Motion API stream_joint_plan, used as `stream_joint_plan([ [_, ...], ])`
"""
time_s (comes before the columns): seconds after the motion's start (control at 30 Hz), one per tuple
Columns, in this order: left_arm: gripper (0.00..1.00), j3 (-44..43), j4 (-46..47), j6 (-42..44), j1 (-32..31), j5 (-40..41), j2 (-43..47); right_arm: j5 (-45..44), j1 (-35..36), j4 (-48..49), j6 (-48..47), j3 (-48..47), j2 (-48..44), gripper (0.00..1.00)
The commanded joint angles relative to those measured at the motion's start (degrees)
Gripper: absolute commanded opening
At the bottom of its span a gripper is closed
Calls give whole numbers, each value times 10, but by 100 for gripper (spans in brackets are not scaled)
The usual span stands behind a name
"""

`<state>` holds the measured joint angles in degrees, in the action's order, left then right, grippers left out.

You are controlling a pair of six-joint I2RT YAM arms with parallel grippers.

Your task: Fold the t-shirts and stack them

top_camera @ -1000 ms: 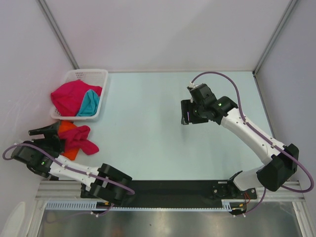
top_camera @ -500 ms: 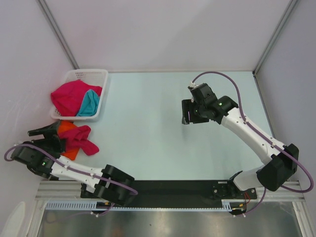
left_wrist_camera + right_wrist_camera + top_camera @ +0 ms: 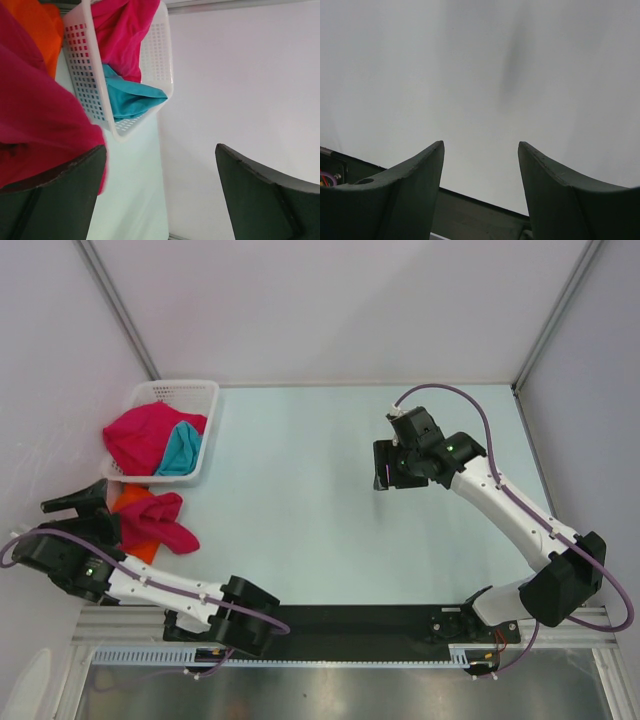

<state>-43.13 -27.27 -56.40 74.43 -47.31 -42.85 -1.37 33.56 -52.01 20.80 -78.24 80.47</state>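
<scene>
A crumpled crimson t-shirt (image 3: 160, 522) lies on the table over an orange t-shirt (image 3: 127, 499), just below the white basket (image 3: 178, 390). Another crimson t-shirt (image 3: 140, 435) hangs out of that basket, and a teal t-shirt (image 3: 181, 452) lies inside it. My left gripper (image 3: 72, 500) hovers open at the table's left edge, beside the pile. In the left wrist view the near crimson t-shirt (image 3: 35, 125) touches one finger (image 3: 60, 200); nothing lies between the tips of the left gripper (image 3: 160, 147). The right gripper (image 3: 382, 477) is open over bare table, and it is empty in its wrist view (image 3: 480, 143).
The basket (image 3: 85, 90) stands in the back left corner against the white wall, with the teal t-shirt (image 3: 130, 97) inside and the crimson t-shirt (image 3: 125, 35) spilling over its rim. White walls close in the left, back and right sides.
My left gripper has drifted a little left and back, away from the pile. The right gripper has shifted slightly right. The shirts have not moved.
</scene>
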Motion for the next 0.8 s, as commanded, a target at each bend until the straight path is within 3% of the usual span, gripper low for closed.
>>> stream_joint_plan([
  [0.0, 95, -13, 48, -55, -15, -38, 7, 8, -1, 2, -8, -21, 0, 66],
  [0.23, 95, -21, 62, -73, -26, -62, -9, 8, -2, -2, -8, -18, -7, 66],
  [0.6, 95, 114, 117, -47, -35, -21, 0, 31, 0, 1, 0, -17, -6, 66],
  [0.77, 95, 124, 122, -8, -99, 6, -55, 34, 7, 12, 12, -1, -11, 66],
])
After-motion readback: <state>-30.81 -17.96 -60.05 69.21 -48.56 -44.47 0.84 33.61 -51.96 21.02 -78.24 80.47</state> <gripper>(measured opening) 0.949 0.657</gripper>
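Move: The crimson t-shirt, heaped on the orange one, has its middle roughly 6 cm right of the wide-open left hand, about level with it fore and aft and some 20 cm below. The orange shirt lies about 2 cm ahead and 2 cm right, also low. The white basket is roughly 20 cm ahead and 8 cm right. From the right hand the crimson shirt lies some 47 cm left, 7 cm back and 15 cm lower. The crimson cloth that reaches up to the left hand's lower fingertip comes free of it, the fingers staying wide open. The left hand first eases up, forward and a little right by about 2 cm, then drops some 7 cm towards the crimson shirt on the pile, rolling less than 10 degrees. ##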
